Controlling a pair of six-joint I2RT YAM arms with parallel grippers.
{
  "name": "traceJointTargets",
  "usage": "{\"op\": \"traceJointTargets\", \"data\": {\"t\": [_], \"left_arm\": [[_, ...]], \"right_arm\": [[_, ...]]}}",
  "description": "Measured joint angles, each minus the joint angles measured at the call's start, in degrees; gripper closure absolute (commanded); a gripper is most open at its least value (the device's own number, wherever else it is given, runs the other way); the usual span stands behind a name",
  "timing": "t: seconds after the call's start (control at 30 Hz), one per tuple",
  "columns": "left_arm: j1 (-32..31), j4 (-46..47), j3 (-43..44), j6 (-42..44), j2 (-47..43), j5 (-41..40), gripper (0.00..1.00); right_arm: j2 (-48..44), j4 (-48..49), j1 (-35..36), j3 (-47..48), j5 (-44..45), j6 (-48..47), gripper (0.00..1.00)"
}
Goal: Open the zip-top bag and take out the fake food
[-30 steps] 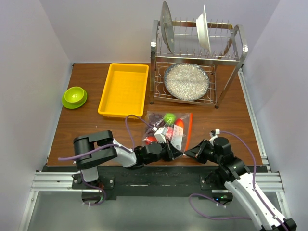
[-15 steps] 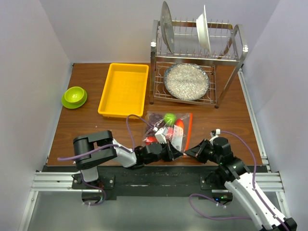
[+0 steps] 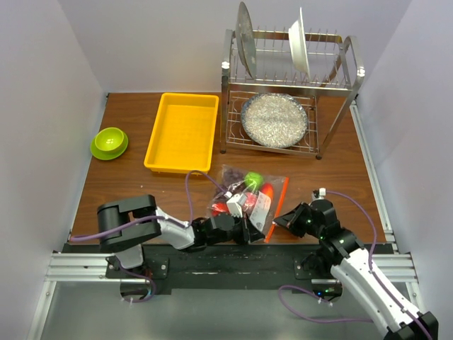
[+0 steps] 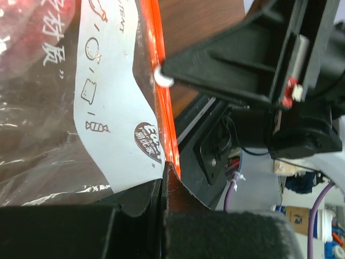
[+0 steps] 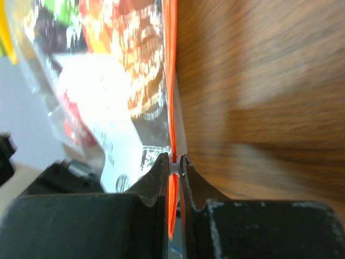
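Note:
The zip-top bag (image 3: 249,202) lies crinkled at the table's near edge, its orange-red zip strip (image 3: 277,205) slanting along its right side. Inside it shows the fake food: a green fruit (image 3: 253,178), an orange-red piece (image 3: 267,190), dark grapes (image 3: 231,176) and a red tomato (image 3: 221,208). My left gripper (image 3: 253,231) is shut on the bag's near corner (image 4: 156,162), right beside the strip (image 4: 161,102). My right gripper (image 3: 277,221) is shut on the small white slider (image 5: 173,163) of the strip (image 5: 170,81). The slider (image 4: 163,77) also shows in the left wrist view, pinched by the right fingers (image 4: 232,70).
A yellow tray (image 3: 182,131) stands at the back centre-left and a lime-green bowl (image 3: 110,142) at the far left. A steel dish rack (image 3: 290,92) with upright plates and a speckled dish (image 3: 274,119) fills the back right. The table's near edge (image 3: 212,246) runs just under both grippers.
The bag has shifted and its zip strip now slants, its far end swung right. The left arm has moved a little toward the near edge with the bag's corner. Both grips have stayed shut.

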Motion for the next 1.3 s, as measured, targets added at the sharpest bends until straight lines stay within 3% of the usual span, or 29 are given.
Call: {"op": "traceJointTargets", "data": {"t": [0.3, 0.57, 1.17, 1.27, 1.3], "left_arm": [[-0.98, -8.87, -0.55, 2.49, -10.75, 0.87, 1.0], [-0.98, -13.97, -0.46, 4.52, -18.21, 0.7, 1.0], [-0.98, -19.06, 5.11, 6.16, -23.28, 1.51, 1.0], [-1.01, -19.45, 6.4, 6.62, -24.63, 1.6, 0.93], [-1.01, -19.65, 6.75, 6.99, -25.16, 1.62, 0.84]], "right_arm": [[14.03, 0.57, -0.5, 12.5, 8.17, -7.45, 1.0], [24.52, -0.17, -7.87, 26.91, 10.01, -15.69, 1.0], [35.21, -6.93, -11.32, 50.58, 11.5, -24.85, 1.0], [36.17, -7.32, -11.32, 53.72, 10.45, -25.24, 1.0], [36.28, -7.32, -11.3, 54.25, 10.27, -25.27, 1.0]]}}
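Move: The zip's far end, where the right hand is taking the pinched slider, lies about 14 cm ahead of that hand, 4 cm right and some 3 cm lower. In the bag, the green food is 14 cm ahead and 8 cm left of the right hand, the long red food 10 cm ahead and 3 cm left, both about 2 cm lower. From the left hand, holding the zip's near end, the far end is some 19 cm ahead, 8 cm right and 3 cm lower. The zip's slider, still pinched in the right fingertips, is drawn up and forward along the orange strip from near its near end to its far end. That hand climbs some 22 cm and goes 15 cm forward, slightly right, its fingers swinging to point more nearly forward. The left fingers keep their pinch on the near end and rise about 14 cm. ##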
